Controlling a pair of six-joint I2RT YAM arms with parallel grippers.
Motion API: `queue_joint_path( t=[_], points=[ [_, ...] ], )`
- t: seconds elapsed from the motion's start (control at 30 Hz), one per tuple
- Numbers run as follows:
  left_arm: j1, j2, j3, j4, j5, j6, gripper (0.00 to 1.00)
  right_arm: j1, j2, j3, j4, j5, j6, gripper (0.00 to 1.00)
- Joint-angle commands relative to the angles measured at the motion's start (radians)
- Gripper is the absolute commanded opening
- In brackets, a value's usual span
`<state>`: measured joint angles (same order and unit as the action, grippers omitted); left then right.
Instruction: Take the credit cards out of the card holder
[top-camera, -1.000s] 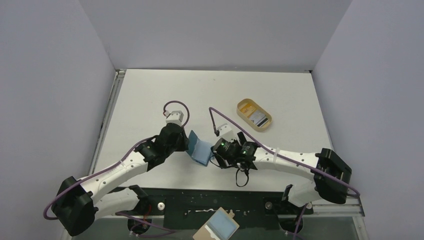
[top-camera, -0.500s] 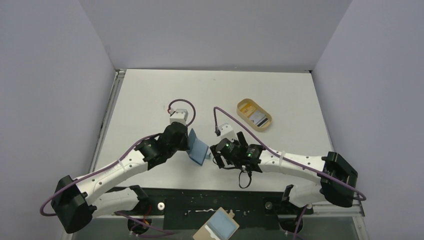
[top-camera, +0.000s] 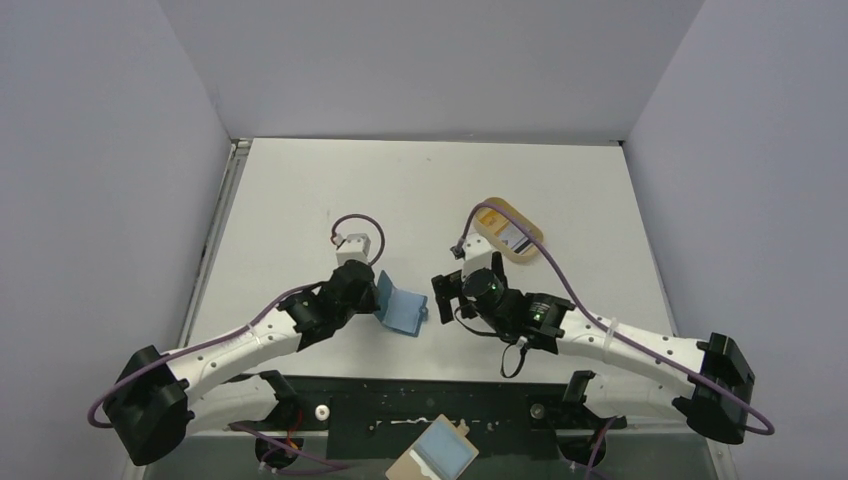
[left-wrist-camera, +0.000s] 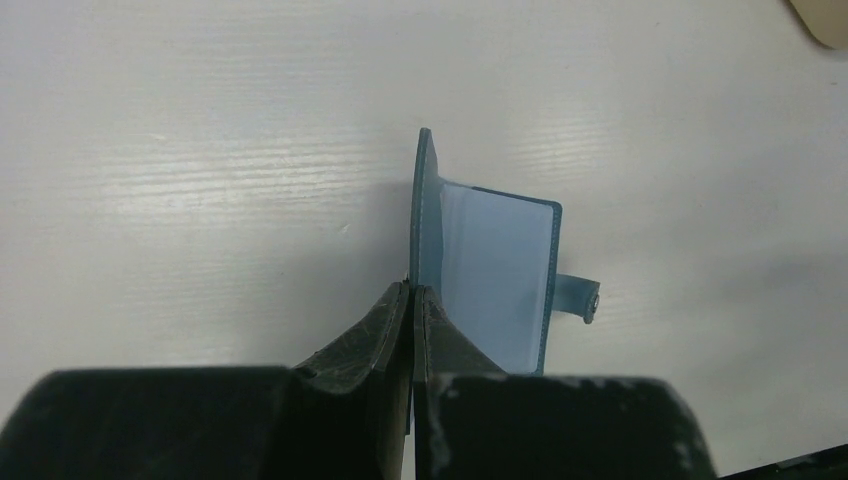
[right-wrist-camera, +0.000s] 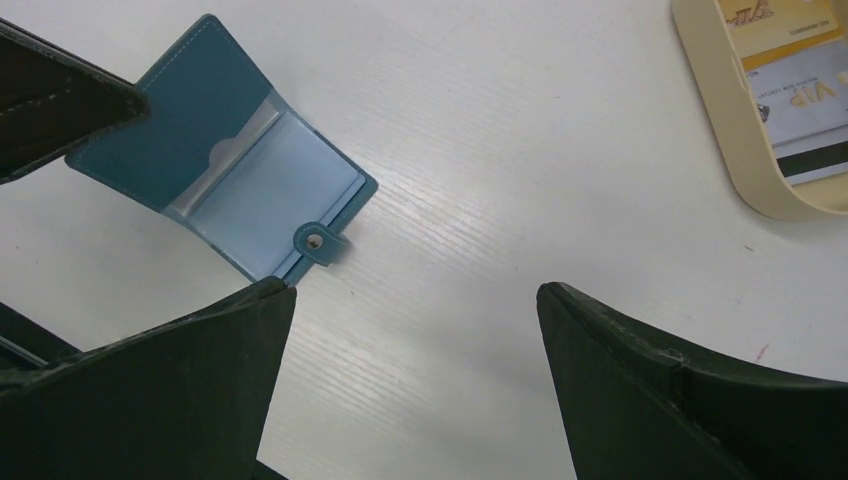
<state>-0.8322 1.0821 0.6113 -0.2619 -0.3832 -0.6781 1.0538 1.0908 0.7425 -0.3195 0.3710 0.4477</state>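
Observation:
The teal-blue card holder (top-camera: 402, 309) is held open above the table, one cover raised and the light-blue pockets facing up. My left gripper (top-camera: 374, 294) is shut on the raised cover's edge, as the left wrist view shows, gripper (left-wrist-camera: 411, 292) on card holder (left-wrist-camera: 490, 270). My right gripper (top-camera: 440, 300) is open and empty, a little right of the snap tab; in its wrist view the gripper (right-wrist-camera: 415, 290) hangs over bare table beside the card holder (right-wrist-camera: 240, 190). Credit cards (right-wrist-camera: 800, 100) lie in the tan oval tray (right-wrist-camera: 715, 130).
The tan tray (top-camera: 531, 236) sits at the back right, partly behind the right arm's purple cable. A tan board with a light-blue rectangle (top-camera: 440, 455) lies below the table's front edge. Grey walls close the sides and back.
My right gripper has risen away from the card holder, and the arm has swung outward. My left gripper has shifted slightly, still holding the cover.

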Motion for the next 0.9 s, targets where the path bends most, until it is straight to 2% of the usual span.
queue_joint_path(
  t=[0.0, 0.27, 0.67, 0.87],
  points=[
    [0.002, 0.008, -0.054, 0.174, 0.005, -0.081, 0.0, -0.016, 0.018, 0.028, 0.114, -0.074, -0.028, 0.98],
    [0.008, 0.054, -0.145, 0.29, -0.009, -0.135, 0.0, -0.142, -0.003, 0.012, 0.254, -0.293, 0.013, 0.98],
    [0.035, 0.108, -0.233, 0.421, 0.03, -0.203, 0.0, -0.143, 0.119, 0.074, 0.311, -0.363, 0.019, 0.98],
    [0.035, 0.121, -0.256, 0.457, 0.033, -0.218, 0.0, -0.148, 0.189, 0.082, 0.413, -0.451, 0.057, 0.99]
  ],
)
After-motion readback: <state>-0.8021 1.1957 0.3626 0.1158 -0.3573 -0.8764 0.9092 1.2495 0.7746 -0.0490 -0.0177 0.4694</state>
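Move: Under the shut left fingers, which hold the raised cover flap by its edge, the card holder's middle lies about 6 cm to the right, level fore and aft, and some 6 cm lower. From the open right hand the same holder is about 8 cm to the left, 1 cm ahead and 10 cm below. The left fingertips are about 13 cm to this hand's left and 1 cm ahead, 4 cm lower; the tan card tray stands some 16 cm to its right and 20 cm ahead, 10 cm below. Lowering the still-pinched cover edge, the left hand sinks almost straight down by about 6.5 cm towards the table, rolling its left side down some 10 degrees and turning slightly counter-clockwise. The right hand, fingers kept wide open, goes about 6 cm left and a little forward to come over the holder, rolling its left side up and turning counter-clockwise; its fingers stay clear above. ##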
